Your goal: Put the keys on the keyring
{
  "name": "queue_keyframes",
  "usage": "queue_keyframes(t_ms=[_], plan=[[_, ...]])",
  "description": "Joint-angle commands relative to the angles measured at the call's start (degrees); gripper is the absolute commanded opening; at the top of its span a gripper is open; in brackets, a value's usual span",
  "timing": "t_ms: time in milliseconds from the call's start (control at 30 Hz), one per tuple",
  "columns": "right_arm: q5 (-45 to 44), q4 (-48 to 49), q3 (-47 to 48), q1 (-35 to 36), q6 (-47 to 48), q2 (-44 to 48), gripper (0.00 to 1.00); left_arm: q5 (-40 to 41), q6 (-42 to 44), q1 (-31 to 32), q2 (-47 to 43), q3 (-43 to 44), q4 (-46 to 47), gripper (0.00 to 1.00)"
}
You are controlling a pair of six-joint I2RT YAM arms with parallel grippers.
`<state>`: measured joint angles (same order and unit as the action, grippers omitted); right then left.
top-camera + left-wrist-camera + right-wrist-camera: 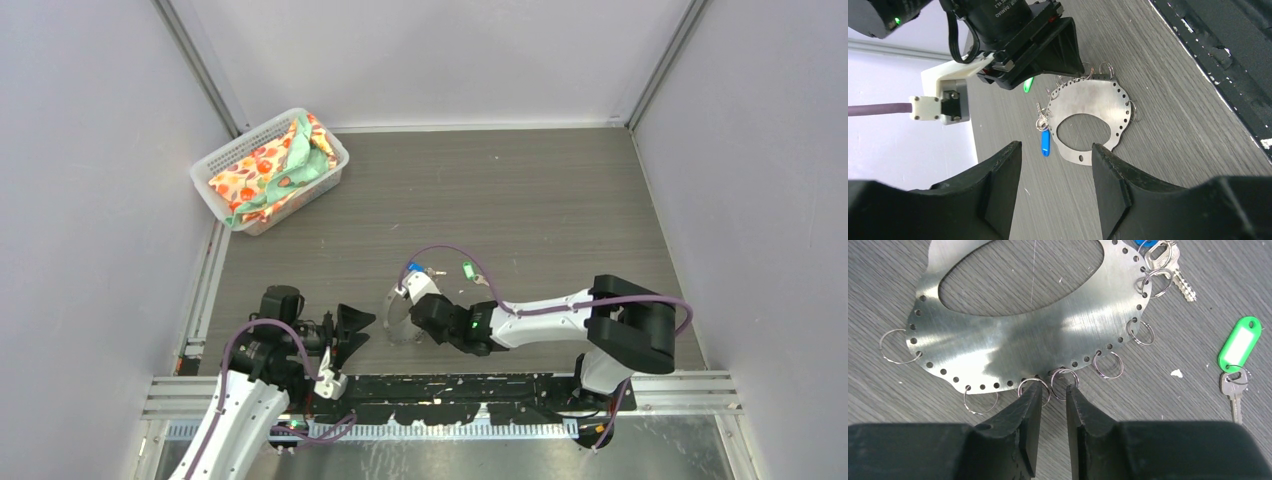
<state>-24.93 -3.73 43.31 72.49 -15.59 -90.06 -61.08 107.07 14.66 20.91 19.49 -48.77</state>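
The keyring (1048, 335) is a flat silver plate with an oval cutout and several small split rings along its holed edge; it lies on the table (560, 200). My right gripper (1054, 390) hovers at its near edge, jaws narrowly open, their tips over two neighbouring rings (1064, 385), with part of a ring between them. The blue-tagged key (1046, 142) lies against the plate's rim. The green-tagged key (1240, 345) lies loose beside the plate. My left gripper (1057, 150) stands open and empty, a short way from the plate (397, 312).
A white mesh basket (333, 155) holding patterned cloth stands at the back left. A black strip (480, 390) and a metal rail run along the table's near edge by the arm bases. Grey walls close in both sides.
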Motion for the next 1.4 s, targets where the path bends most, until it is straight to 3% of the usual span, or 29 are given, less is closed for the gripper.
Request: queue_keyframes(t_ms=[0, 133, 233, 500, 733, 867, 967, 1100, 1200, 1300, 1367], plan=[[1.27, 0.47, 0.88, -0.32, 0.82, -1.59, 0.31, -1.54, 1.13, -0.07, 0.41, 2.20, -0.86, 0.55], [1.68, 0.18, 0.64, -0.28, 0.64, -2.08, 0.24, -1.48, 1.13, -0.07, 0.04, 2.16, -0.88, 0.55], [1.07, 0.36, 0.70, -0.25, 1.19, -0.94, 0.02, -1.41, 1.17, -0.07, -0.35, 2.05, -1.26, 0.55], [3.58, -3.43, 4.27, -1.89, 5.04, 8.55, 0.01, -2.95, 5.53, -0.06, -0.18, 0.24, -2.59, 0.57], [9.72, -7.35, 7.60, -3.57, 5.98, 14.18, 0.01, -4.19, 4.70, -0.02, 4.87, -2.04, 4.97, 0.66], [12.88, -8.44, 9.18, -4.93, 5.34, 16.27, 0.01, -5.76, -6.02, 0.02, 6.78, -2.56, 17.01, 0.74], [15.08, -9.20, 10.98, -5.80, 4.49, 17.46, 0.01, -5.21, -21.37, 0.02, 6.36, -2.50, 25.72, 0.75], [16.70, -9.56, 13.79, -6.21, 3.37, 17.99, 0.01, -7.62, -32.46, 0.15, 4.80, -0.05, 21.68, 0.78], [16.80, -10.21, 15.90, -6.27, 2.96, 17.86, 0.01, -7.97, -47.55, 1.23, 5.77, 2.17, 21.06, 0.80], [16.16, -10.57, 17.97, -6.30, 2.57, 17.66, 0.01, -7.83, -56.25, 1.60, 8.35, 4.41, 19.24, 0.86], [15.08, -10.95, 19.49, -6.31, 2.31, 17.40, 0.01, -6.92, -64.20, 1.60, 9.60, 4.53, 22.94, 0.90]])
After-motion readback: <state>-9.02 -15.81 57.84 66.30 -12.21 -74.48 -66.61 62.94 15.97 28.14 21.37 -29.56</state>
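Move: A small wire ring on the right-hand edge of the metal keyring plate lies right at my right fingertips, about 1 cm below them; the plate's middle is some 5 cm left and 1 cm ahead, 2 cm below. The blue-tagged key lies about 8 cm ahead and 2 cm left, the green-tagged key 6 cm ahead and 8 cm right. From my left hand that small ring is roughly 11 cm right, 1 cm ahead and 10 cm down. I dip my right hand about 1 cm, pinch the small ring shut between my fingertips, and lift straight up some 15 cm, drifting slightly left, with the fingers tilting up about 20 degrees. Meanwhile my left hand opens wider, sinks a little, then rises to about 3 cm above its start, easing right and rolling some 30 degrees to face the hanging plate. ##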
